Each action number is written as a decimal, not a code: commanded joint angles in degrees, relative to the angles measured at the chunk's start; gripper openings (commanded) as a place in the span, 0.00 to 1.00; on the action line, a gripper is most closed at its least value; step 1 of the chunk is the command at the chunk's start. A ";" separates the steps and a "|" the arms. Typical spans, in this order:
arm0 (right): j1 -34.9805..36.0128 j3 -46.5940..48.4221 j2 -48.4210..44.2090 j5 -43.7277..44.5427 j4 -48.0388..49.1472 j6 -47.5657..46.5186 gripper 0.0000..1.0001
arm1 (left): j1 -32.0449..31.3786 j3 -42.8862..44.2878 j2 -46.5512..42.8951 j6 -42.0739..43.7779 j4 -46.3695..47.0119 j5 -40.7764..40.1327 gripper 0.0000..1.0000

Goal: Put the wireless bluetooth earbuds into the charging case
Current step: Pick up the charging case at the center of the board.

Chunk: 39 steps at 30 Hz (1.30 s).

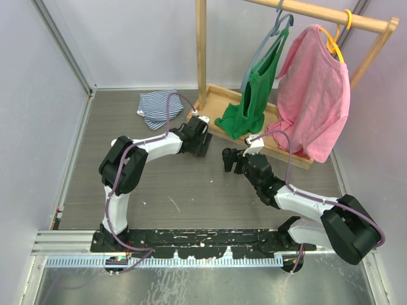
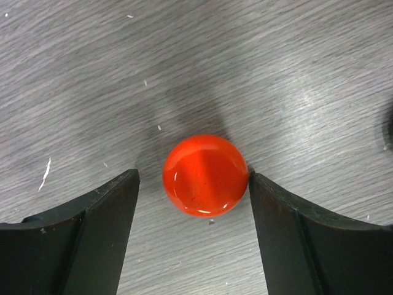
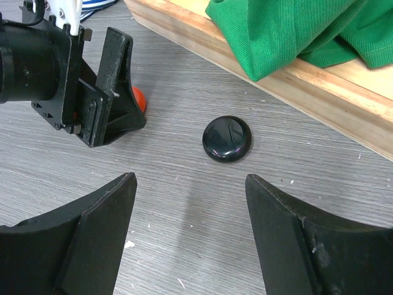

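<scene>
A glossy orange round charging case (image 2: pixel 204 175) lies on the grey table between the fingers of my left gripper (image 2: pixel 194 174). The jaws stand open: the right finger (image 2: pixel 276 215) touches the case's edge, and a gap shows at the left finger (image 2: pixel 104 215). A black round case (image 3: pixel 227 138), lid shut, lies ahead of my right gripper (image 3: pixel 190 177), which is open with only bare table between its fingers. From the right wrist, the orange case (image 3: pixel 139 98) peeks out behind the left gripper's finger (image 3: pixel 118 67). The earbuds are out of view. From above, both grippers (image 1: pixel 202 141) (image 1: pixel 227 159) meet mid-table.
The wooden clothes rack's base (image 3: pixel 295 80) runs just behind the black case, with a green garment (image 3: pixel 288 31) draped onto it. A pink shirt (image 1: pixel 315 89) hangs at the right. A striped cloth (image 1: pixel 156 108) lies at the back left.
</scene>
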 commanded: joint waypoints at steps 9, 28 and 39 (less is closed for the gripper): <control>0.02 0.01 0.17 0.01 3.62 0.41 0.78 | 0.36 2.17 2.06 -1.11 2.14 2.36 0.61; 0.03 1.61 0.01 -9.83 4.20 3.85 0.77 | 0.39 -19.03 -18.44 0.52 16.61 9.11 0.44; -0.42 4.34 -2.20 -18.64 3.07 8.56 0.76 | -1.01 -33.49 -36.41 8.56 26.55 14.42 0.44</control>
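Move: The red charging case lies on the board between the left hand's open fingers, about 1 cm ahead and 1 cm right of the hand point, level with it. From that hand, the black case is some 8 cm right and level fore and aft, the wooden tray about 10 cm ahead and 15 cm right, and the striped cloth roughly 18 cm ahead and 14 cm left. From the right hand, the red case is about 8 cm ahead, 8 cm left and 8 cm below. Left fingers pinch the red case, draw it back, then up, about 7 cm each; right hand moves left. ##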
